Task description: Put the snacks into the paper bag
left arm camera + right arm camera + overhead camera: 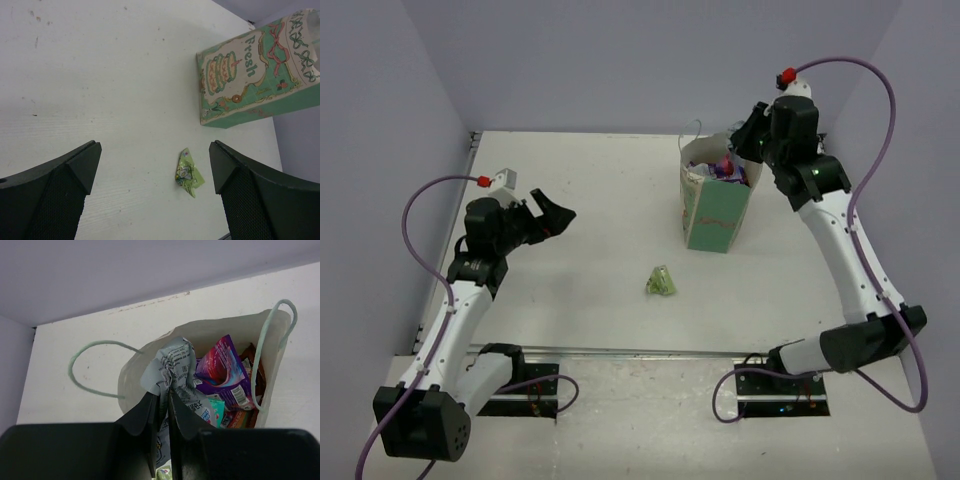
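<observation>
The mint-green paper bag (715, 220) stands upright at the back right of the table. My right gripper (164, 392) hangs over the bag's open mouth (215, 327), shut on a crinkled silver packet (172, 362). Inside the bag lie a purple packet (225, 365), a teal one (216, 410) and a reddish-orange one at the bottom. A small green packet (661, 281) lies alone on the table in front of the bag. My left gripper (552, 215) hovers open to its left; in the left wrist view the green packet (188, 173) sits near the right finger (235, 175), with the bag (250, 80) beyond.
Grey walls close the table at the back and on both sides. The bag's thin handles (82, 375) stand up above its rim. A metal rail (640, 351) runs along the near edge between the arm bases.
</observation>
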Motion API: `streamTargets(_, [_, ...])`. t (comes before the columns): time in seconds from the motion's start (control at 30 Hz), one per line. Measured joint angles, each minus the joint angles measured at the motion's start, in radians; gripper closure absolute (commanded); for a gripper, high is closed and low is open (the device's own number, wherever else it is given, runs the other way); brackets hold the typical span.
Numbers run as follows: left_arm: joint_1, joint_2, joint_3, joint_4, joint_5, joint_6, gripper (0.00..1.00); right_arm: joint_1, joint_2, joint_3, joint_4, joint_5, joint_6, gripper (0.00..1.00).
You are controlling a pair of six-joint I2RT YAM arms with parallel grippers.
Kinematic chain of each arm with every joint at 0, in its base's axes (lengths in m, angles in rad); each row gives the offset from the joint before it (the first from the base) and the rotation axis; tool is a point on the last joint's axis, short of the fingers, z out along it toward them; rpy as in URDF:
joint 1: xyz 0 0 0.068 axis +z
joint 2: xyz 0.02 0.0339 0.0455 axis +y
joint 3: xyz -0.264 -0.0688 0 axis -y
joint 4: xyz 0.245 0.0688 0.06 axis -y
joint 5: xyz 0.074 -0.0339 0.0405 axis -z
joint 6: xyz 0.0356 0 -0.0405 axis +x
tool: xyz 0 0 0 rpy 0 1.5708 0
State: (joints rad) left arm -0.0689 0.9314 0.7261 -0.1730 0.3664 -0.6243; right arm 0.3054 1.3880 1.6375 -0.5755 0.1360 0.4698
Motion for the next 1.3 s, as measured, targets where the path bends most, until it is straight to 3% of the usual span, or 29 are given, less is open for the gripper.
streamTargets(0.13, [0.0,0.003,0.0,0.0,0.001,0.0,0.04,-0.045,0.097,0.04,0.005,-0.04,0.0,0.96])
streamTargets(0.17, [0.0,0.003,0.0,0.0,0.001,0.0,0.04,-0.052,0.116,0.047,0.004,-0.052,0.0,0.74])
streamTargets(0.2, [0.0,0.003,0.0,0.0,0.001,0.0,0.04,-0.058,0.135,0.059,0.0,-0.061,0.001,0.59])
streamTargets(0.23, [0.0,0.003,0.0,0.0,0.001,0.0,0.04,-0.062,0.153,0.072,0.001,-0.072,0.0,0.31])
streamTargets(0.27, [0.0,0.003,0.0,0.0,0.001,0.0,0.04,-0.064,0.166,0.087,0.001,-0.082,0.001,0.24])
streamTargets(0.6, [0.0,0.011,0.039,-0.043,-0.003,0.032,0.02,-0.064,0.134,0.112,0.04,-0.13,-0.026,0.14])
streamTargets(0.8, [-0.002,0.013,0.097,-0.098,-0.037,0.097,0.01,-0.038,-0.129,-0.156,0.138,-0.182,-0.027,0.07])
streamTargets(0.97, [-0.004,0.007,0.128,-0.163,-0.109,0.147,0.0,0.174,-0.333,-0.37,0.21,-0.212,-0.038,0.04])
streamTargets(1.07, [-0.005,-0.005,0.149,-0.195,-0.158,0.175,0.0,0.254,-0.356,-0.458,0.235,-0.233,-0.045,0.02])
streamTargets(1.3, [-0.005,-0.066,0.166,-0.254,-0.262,0.225,0.0,0.31,-0.275,-0.694,0.246,-0.288,-0.046,0.01])
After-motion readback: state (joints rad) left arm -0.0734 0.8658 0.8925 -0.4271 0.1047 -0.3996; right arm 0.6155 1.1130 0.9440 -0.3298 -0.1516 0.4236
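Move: The silver snack is still pinched in the right fingers, above the open paper bag. The bag's middle is about 3 cm ahead and 24 cm below that hand. The purple snack inside lies some 7 cm ahead, 3 cm right and 18 cm down; the green snack on the table about 13 cm back, 14 cm left and 36 cm down. From the left hand, the bag is roughly 12 cm ahead, 36 cm right and 8 cm lower. The silver snack rides about 5 cm farther forward and slightly down over the bag's mouth, where the right fingers spread wide and release it. The emptied hand lifts about 4 cm, draws back and left, then sinks steeply towards the green snack, turning some 35 degrees counter-clockwise. Late on, the left hand eases about 5 cm left and slightly up, rolling its left side up. ##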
